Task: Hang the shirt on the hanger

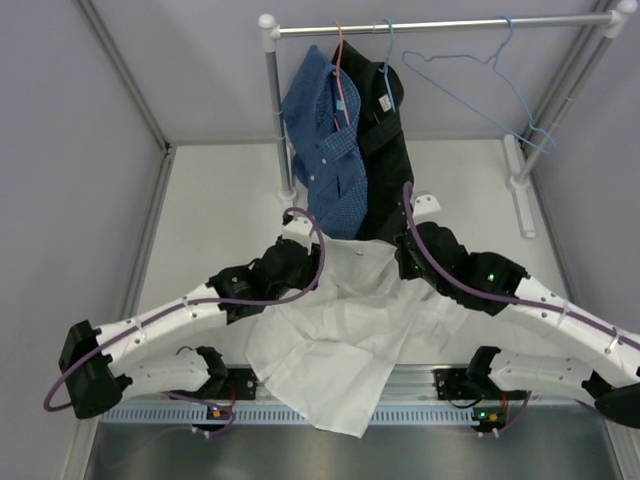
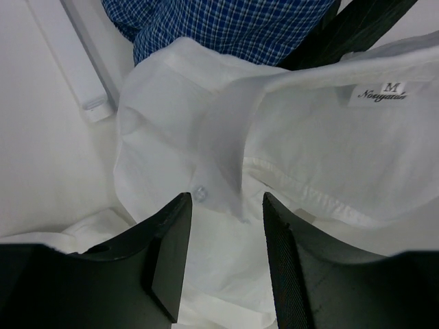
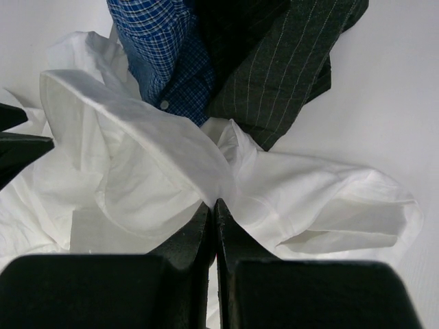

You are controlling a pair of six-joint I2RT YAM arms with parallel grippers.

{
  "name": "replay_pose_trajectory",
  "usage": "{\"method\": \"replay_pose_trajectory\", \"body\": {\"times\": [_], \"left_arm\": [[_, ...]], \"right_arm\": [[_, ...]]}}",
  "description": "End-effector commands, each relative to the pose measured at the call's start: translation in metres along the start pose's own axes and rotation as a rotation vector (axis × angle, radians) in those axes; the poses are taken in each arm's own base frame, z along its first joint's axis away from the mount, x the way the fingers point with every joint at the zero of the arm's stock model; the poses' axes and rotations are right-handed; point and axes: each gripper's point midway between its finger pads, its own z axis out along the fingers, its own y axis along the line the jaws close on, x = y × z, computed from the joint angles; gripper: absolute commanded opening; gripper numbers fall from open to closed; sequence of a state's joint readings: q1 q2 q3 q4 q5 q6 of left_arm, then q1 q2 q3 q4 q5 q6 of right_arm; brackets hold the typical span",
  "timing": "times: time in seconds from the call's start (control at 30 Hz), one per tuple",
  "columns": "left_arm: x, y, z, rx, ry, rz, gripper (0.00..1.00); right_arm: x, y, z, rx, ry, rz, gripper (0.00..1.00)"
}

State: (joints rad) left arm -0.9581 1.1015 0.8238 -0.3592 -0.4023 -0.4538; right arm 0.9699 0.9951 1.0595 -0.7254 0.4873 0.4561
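The white shirt (image 1: 335,335) lies crumpled on the table between my arms, its tail hanging over the near edge. My left gripper (image 2: 226,205) is open just above the collar and top button of the shirt (image 2: 274,144), near the size label. My right gripper (image 3: 215,203) is shut on a fold of the shirt (image 3: 151,157) near the collar. In the top view the left gripper (image 1: 305,262) and right gripper (image 1: 408,262) flank the collar. The light-blue wire hanger (image 1: 480,85) hangs bare on the rail at the back right.
A blue checked shirt (image 1: 325,135) on a pink hanger and a black shirt (image 1: 380,150) on a blue hanger hang from the white rail (image 1: 440,25), their hems reaching the table just behind the white shirt. Rack posts (image 1: 275,110) stand left and right. Grey walls enclose the table.
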Motion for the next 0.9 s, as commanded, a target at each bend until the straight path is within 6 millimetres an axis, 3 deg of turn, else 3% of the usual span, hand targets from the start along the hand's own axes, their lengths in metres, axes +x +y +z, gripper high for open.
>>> {"method": "replay_pose_trajectory", "body": {"times": [0.0, 0.2, 0.33, 0.43, 0.53, 0.73, 0.87], "left_arm": [[-0.032, -0.012, -0.017, 0.085, -0.112, -0.052, 0.51], [-0.019, -0.014, -0.002, 0.065, -0.060, -0.036, 0.50], [0.003, -0.011, 0.019, 0.022, -0.005, -0.030, 0.44], [0.008, -0.006, 0.026, -0.017, -0.002, -0.037, 0.40], [0.007, -0.006, 0.028, -0.018, -0.005, -0.037, 0.34], [-0.002, -0.010, 0.023, 0.002, -0.030, -0.045, 0.00], [-0.015, -0.018, 0.005, 0.071, -0.054, -0.052, 0.00]], "right_arm": [[-0.001, -0.003, 0.001, 0.000, 0.000, 0.001, 0.00], [-0.009, 0.004, -0.007, -0.050, -0.020, 0.021, 0.00], [-0.013, 0.006, -0.011, -0.069, -0.035, 0.028, 0.00], [-0.014, 0.006, -0.012, -0.074, -0.034, 0.028, 0.00], [-0.010, 0.008, -0.009, -0.075, -0.021, 0.022, 0.00], [-0.005, 0.002, -0.005, -0.053, -0.014, 0.021, 0.00], [0.003, -0.005, 0.001, -0.033, 0.005, 0.026, 0.00]]}}
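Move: The loose left front edge of the white shirt's collar hangs just below my left fingers, about 1 cm ahead, 1 cm to the right and 3 cm down. The blue checked shirt's hem is some 9 cm ahead, 1 cm to the left and 5 cm lower; the black shirt's hem is about 9 cm ahead and 13 cm to the right. From my right hand, shut on the collar's other side, that loose edge lies about 17 cm left, level ahead, some 6 cm lower. With my left fingers half open, I lift about 2 cm, then dip some 5 to 6 cm while edging 1 cm right, so they come down around the loose front edge by the collar. I shut them fully and pinch the cloth, then start easing up by about 1 cm. My right hand stays almost still and keeps its grip on the other side. ##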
